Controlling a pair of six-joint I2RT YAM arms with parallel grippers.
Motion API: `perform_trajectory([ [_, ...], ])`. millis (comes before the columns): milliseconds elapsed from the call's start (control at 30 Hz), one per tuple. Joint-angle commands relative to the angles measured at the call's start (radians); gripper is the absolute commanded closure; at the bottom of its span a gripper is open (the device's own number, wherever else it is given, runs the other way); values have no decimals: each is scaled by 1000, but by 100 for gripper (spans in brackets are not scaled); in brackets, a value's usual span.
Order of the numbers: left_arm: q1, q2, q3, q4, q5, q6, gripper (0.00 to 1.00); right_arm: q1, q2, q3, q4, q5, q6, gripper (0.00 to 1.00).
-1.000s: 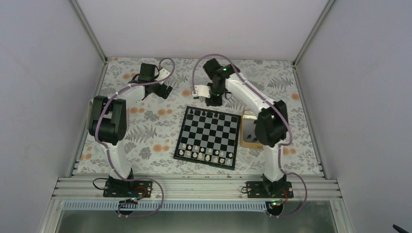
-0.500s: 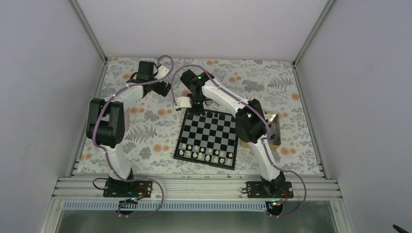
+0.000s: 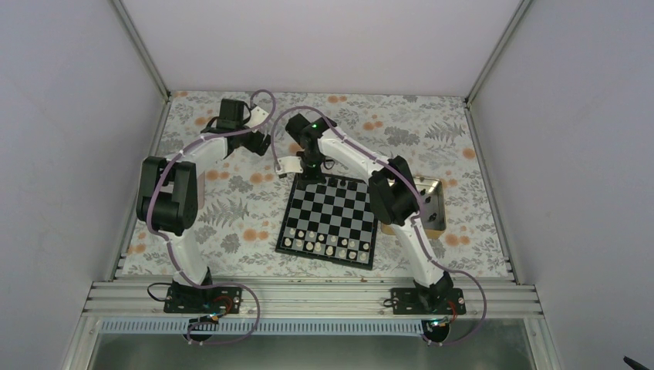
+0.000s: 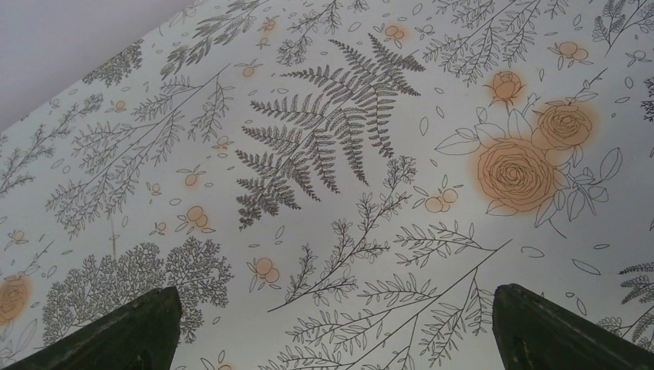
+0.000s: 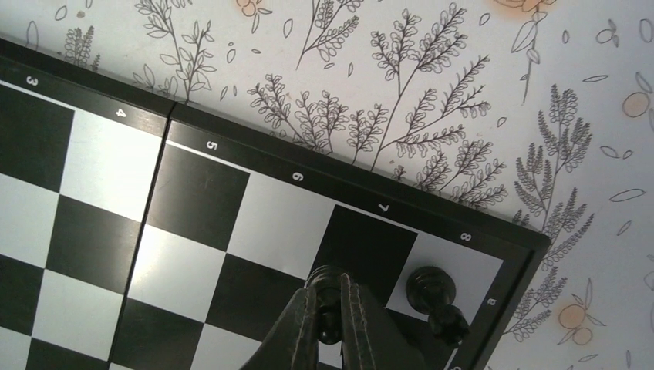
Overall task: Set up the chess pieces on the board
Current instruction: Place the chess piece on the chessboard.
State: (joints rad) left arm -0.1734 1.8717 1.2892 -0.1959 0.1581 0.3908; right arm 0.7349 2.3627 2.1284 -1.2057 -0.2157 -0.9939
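Observation:
In the right wrist view my right gripper (image 5: 330,297) is shut on a tiny black chess piece (image 5: 327,277), held just above the dark square next to the board's (image 5: 193,193) corner. Another black piece (image 5: 434,293) stands on the white corner square beside it. From above, the right gripper (image 3: 308,164) hovers at the far left corner of the board (image 3: 332,212). A few black pieces (image 3: 334,182) stand along the far row. My left gripper (image 4: 332,331) is open over the bare flowered cloth, left of the board (image 3: 258,142).
White chessmen (image 3: 324,245) fill the board's two near rows. A tan wooden-rimmed tray (image 3: 432,185) with a few dark pieces in it sits right of the board, partly behind the right arm. Grey walls and metal rails enclose the flowered tablecloth (image 3: 231,216).
The right arm has swung left from above the far middle of the board to its far left corner, carrying the black piece. The left arm has hardly moved.

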Motion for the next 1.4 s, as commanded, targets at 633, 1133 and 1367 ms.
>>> perform_trajectory([
  [633,6,-46,-24,32,47,-17,0,6,46,29,43,-5,6,87],
  [1133,10,-58,-24,34,38,-18,0,1,-146,-15,57,35,31,70],
  [1367,20,-67,-14,27,21,-20,0,-104,-402,-179,19,36,47,68],
])
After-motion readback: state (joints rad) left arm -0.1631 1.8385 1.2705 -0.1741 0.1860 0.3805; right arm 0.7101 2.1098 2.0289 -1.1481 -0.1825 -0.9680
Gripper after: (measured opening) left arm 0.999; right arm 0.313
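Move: The pawn's square, a7 near the board's far left corner, is only about 1 cm ahead of the right hand and 1 cm to its left, some 3 cm below; the hand already holds the black pawn over it. The a8 piece stands about 4 cm ahead and level sideways, the c8 piece some 3 cm ahead and 6 cm right, both about 2 cm lower. From the idle left hand, a7 lies roughly 12 cm back, 15 cm right and 8 cm down. The black pawn, still pinched in the downward-pointing right fingers, is lowered a little over 1 cm onto a7 while easing slightly forward and left. The hand holds low there, opens its fingers to about a third, then lifts fast, some 10 cm straight up off the pawn, drifting 2 to 3 cm right and tilting about 10 degrees near the end. ##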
